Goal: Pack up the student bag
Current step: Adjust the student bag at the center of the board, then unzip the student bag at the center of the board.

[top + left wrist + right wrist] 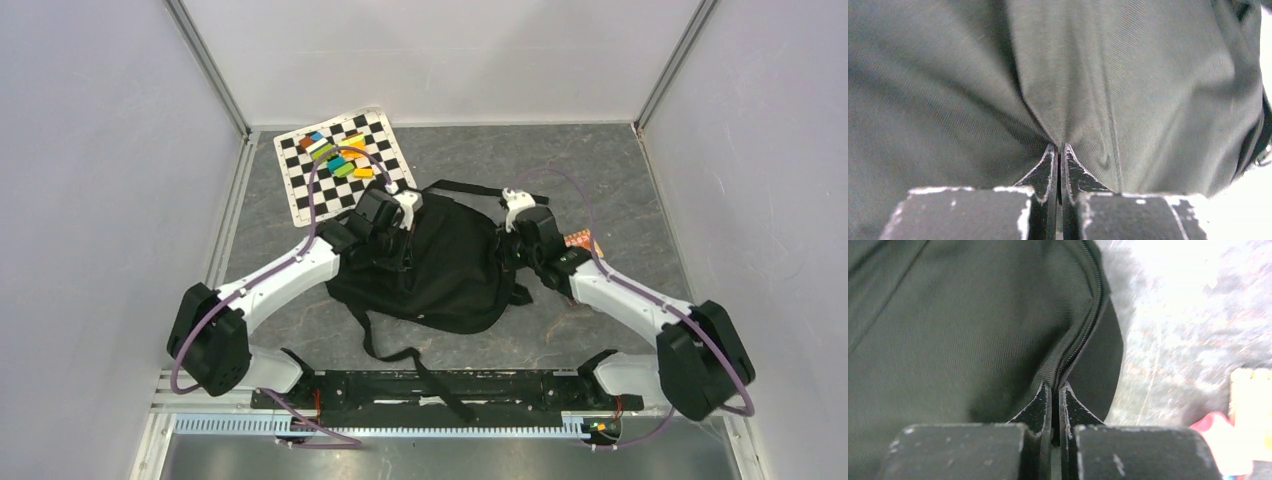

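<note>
The student bag (440, 265), a large black fabric backpack, lies flat in the middle of the table with one strap trailing toward the near edge. My left gripper (392, 225) is near its middle and is shut, pinching a fold of the bag's fabric (1063, 100) between its fingertips. My right gripper (520, 240) sits at the bag's upper right edge, shut on the fabric beside the zipper (1083, 335). In both wrist views the dark cloth bunches into the closed jaws.
A checkerboard sheet (340, 165) with several coloured blocks (335, 155) lies at the back left. A small orange-red item (582, 240) sits just right of the bag, also seen as a red and yellow blur (1238, 435). Grey walls enclose the table.
</note>
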You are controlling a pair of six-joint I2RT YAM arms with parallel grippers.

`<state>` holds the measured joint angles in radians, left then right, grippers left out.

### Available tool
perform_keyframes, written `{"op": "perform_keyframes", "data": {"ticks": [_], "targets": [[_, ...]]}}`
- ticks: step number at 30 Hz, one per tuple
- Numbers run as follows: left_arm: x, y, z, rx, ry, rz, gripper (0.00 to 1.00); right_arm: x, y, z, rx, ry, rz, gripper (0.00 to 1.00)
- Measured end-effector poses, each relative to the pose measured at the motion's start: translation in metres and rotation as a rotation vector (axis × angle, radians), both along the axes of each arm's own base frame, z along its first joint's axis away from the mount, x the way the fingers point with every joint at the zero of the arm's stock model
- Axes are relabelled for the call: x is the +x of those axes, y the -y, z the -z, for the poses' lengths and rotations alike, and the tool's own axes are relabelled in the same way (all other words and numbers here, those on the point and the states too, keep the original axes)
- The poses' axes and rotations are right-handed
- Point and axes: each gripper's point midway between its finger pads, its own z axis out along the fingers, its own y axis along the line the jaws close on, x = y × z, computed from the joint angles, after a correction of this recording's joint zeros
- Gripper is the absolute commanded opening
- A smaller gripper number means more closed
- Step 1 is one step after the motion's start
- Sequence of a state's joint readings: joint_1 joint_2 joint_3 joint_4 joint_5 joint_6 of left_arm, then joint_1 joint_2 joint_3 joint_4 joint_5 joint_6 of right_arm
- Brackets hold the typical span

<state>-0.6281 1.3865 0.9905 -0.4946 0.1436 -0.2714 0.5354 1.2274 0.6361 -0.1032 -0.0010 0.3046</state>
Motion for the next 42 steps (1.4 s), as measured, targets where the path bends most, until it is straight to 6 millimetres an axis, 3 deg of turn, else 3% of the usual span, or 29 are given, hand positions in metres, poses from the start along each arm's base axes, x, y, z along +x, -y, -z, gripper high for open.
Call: {"op": "perform_keyframes", "data": {"ticks": [6, 9, 12, 15, 17, 20, 24, 27, 30, 32, 36, 38, 42], "targets": [[-0.046, 0.041, -0.001, 0.0, -0.007, 0.158, 0.03, 0.056, -0.008, -0.017, -0.109, 0.072, 0.0, 0.0], [-0.069, 0.062, -0.003, -0.033, -0.028, 0.192, 0.19, 0.075, -0.019, -0.016, -0.121, 0.079, -0.026, 0.0], [-0.081, 0.074, -0.005, -0.071, -0.057, 0.184, 0.66, 0.084, -0.032, -0.015, -0.105, 0.076, -0.061, 0.19], [-0.086, 0.075, -0.012, -0.092, -0.065, 0.165, 0.92, 0.087, -0.04, -0.02, -0.083, 0.083, -0.092, 0.38], [-0.085, 0.072, -0.021, -0.091, -0.047, 0.154, 1.0, 0.09, -0.045, -0.028, -0.069, 0.098, -0.108, 0.5], [-0.071, 0.06, -0.041, -0.078, 0.003, 0.113, 1.0, 0.088, -0.048, -0.043, -0.055, 0.125, -0.138, 0.62], [-0.034, 0.025, -0.061, -0.031, 0.079, 0.006, 1.0, 0.073, -0.051, -0.081, -0.007, 0.188, -0.199, 0.63], [-0.011, -0.012, -0.059, 0.032, 0.092, -0.085, 1.0, 0.054, -0.054, -0.116, 0.055, 0.265, -0.243, 0.65], [0.009, -0.049, -0.053, 0.097, 0.091, -0.187, 1.0, 0.02, -0.059, -0.13, 0.098, 0.316, -0.289, 0.66], [0.018, -0.065, -0.049, 0.129, 0.092, -0.235, 1.0, -0.01, -0.07, -0.125, 0.123, 0.314, -0.339, 0.67], [0.023, -0.076, -0.035, 0.16, 0.094, -0.249, 1.0, -0.059, -0.092, -0.099, 0.134, 0.263, -0.42, 0.66], [0.021, -0.08, -0.024, 0.174, 0.099, -0.248, 1.0, -0.071, -0.099, -0.091, 0.125, 0.244, -0.432, 0.65], [0.014, -0.088, -0.011, 0.187, 0.114, -0.256, 1.0, -0.076, -0.111, -0.086, 0.107, 0.247, -0.421, 0.64]]}}
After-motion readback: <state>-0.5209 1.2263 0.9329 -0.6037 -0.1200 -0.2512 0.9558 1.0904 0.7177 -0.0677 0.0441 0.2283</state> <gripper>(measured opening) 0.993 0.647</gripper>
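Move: The student bag's middle is about 4 cm right, 2 cm ahead and 5 cm below the left hand, which already pinches a fold of its top. It is some 16 cm left, 1 cm back and 4 cm below the right hand, shut on the zipped right edge. The chessboard is roughly 23 cm ahead and 14 cm left of the left hand; the orange notebook lies about 17 cm right and 3 cm ahead of the right hand. The bag is dragged round counter-clockwise between two pinches, left hand pulling back and right, right hand forward then slightly left, each roughly 10 cm. Both then open and come free: the left rises and swings forward-left, sinking open over the bag's left part, while the right, two-thirds open, lifts about 11 cm, draws back and left, then sinks somewhat over its middle. ##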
